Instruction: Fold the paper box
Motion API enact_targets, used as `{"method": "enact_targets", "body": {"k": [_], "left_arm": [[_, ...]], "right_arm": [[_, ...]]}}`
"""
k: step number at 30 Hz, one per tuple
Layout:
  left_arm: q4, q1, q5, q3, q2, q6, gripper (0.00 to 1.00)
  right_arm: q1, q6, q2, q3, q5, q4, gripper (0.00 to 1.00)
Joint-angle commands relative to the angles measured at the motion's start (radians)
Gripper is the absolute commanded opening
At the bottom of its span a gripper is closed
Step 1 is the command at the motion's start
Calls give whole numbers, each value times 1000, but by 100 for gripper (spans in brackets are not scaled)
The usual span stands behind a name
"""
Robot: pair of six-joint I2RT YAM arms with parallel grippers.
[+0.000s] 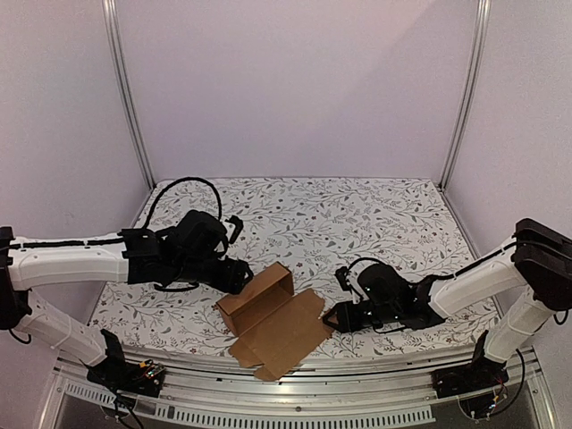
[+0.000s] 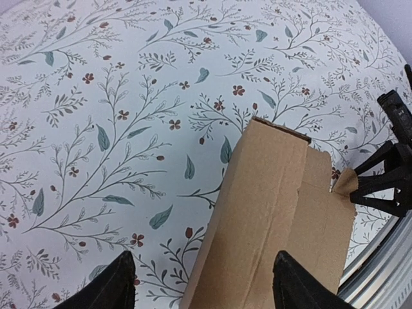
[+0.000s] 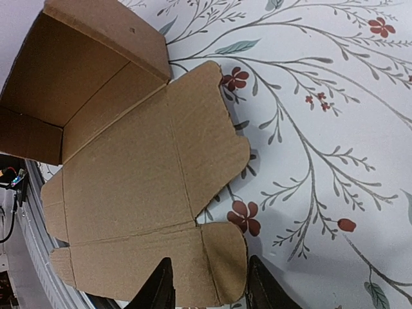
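Observation:
The paper box (image 1: 271, 320) is brown cardboard, half formed: raised walls at its far left end (image 3: 71, 77) and a flat creased sheet with rounded tabs towards the front. My left gripper (image 1: 239, 273) is open at the raised end. Its fingers are above the raised part with nothing between them. My right gripper (image 1: 332, 315) is low at the sheet's right corner. Its fingers (image 3: 264, 286) stand a little apart on either side of a small rounded tab (image 3: 225, 257).
A floral cloth (image 1: 357, 214) covers the table. A metal rail (image 1: 295, 398) runs along the near edge just below the sheet. Pale walls and aluminium posts (image 1: 130, 98) enclose the sides and back. Black cables (image 1: 183, 183) loop behind the left arm.

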Motion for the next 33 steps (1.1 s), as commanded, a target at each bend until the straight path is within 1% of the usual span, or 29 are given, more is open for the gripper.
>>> {"method": "enact_targets", "body": {"k": [1, 5, 12, 13, 18, 21, 27, 33], "left_arm": [[-25, 16, -25, -28, -34, -5, 72], [-27, 19, -30, -33, -43, -2, 72], [-34, 24, -41, -33, -57, 4, 73], [-37, 25, -44, -32, -61, 6, 73], [-57, 33, -60, -27, -86, 16, 73], [-75, 39, -80, -25, -109, 26, 74], [-126, 46, -125, -1, -153, 50, 74], [-154, 48, -153, 34, -214, 67, 75]], "right_arm": [[-5, 14, 41, -31, -32, 78, 33], [-5, 15, 63, -38, -34, 107, 25], [-5, -14, 61, -26, -31, 109, 1], [-5, -22, 53, -20, -31, 104, 0], [-3, -61, 9, 16, -41, 48, 0], [-4, -111, -55, 52, -24, -39, 0], [-4, -269, -203, 160, 7, -315, 0], [-4, -436, -302, 288, 39, -582, 0]]}}
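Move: The small side flap at the near-right corner of the paper box's flat panel stands between the right fingers, about 1 cm left of their midpoint and 1 cm below. The panel's middle is some 10 cm left, 2 cm back and 2 cm below that hand; the raised tray is about 16 cm left, 4 cm ahead and 1 cm higher. For the left hand, the flap is roughly 19 cm right, 4 cm back and 12 cm below. Right fingers shut, pinching the side flap, then lift about 11 cm; the left hand retreats left and up. ##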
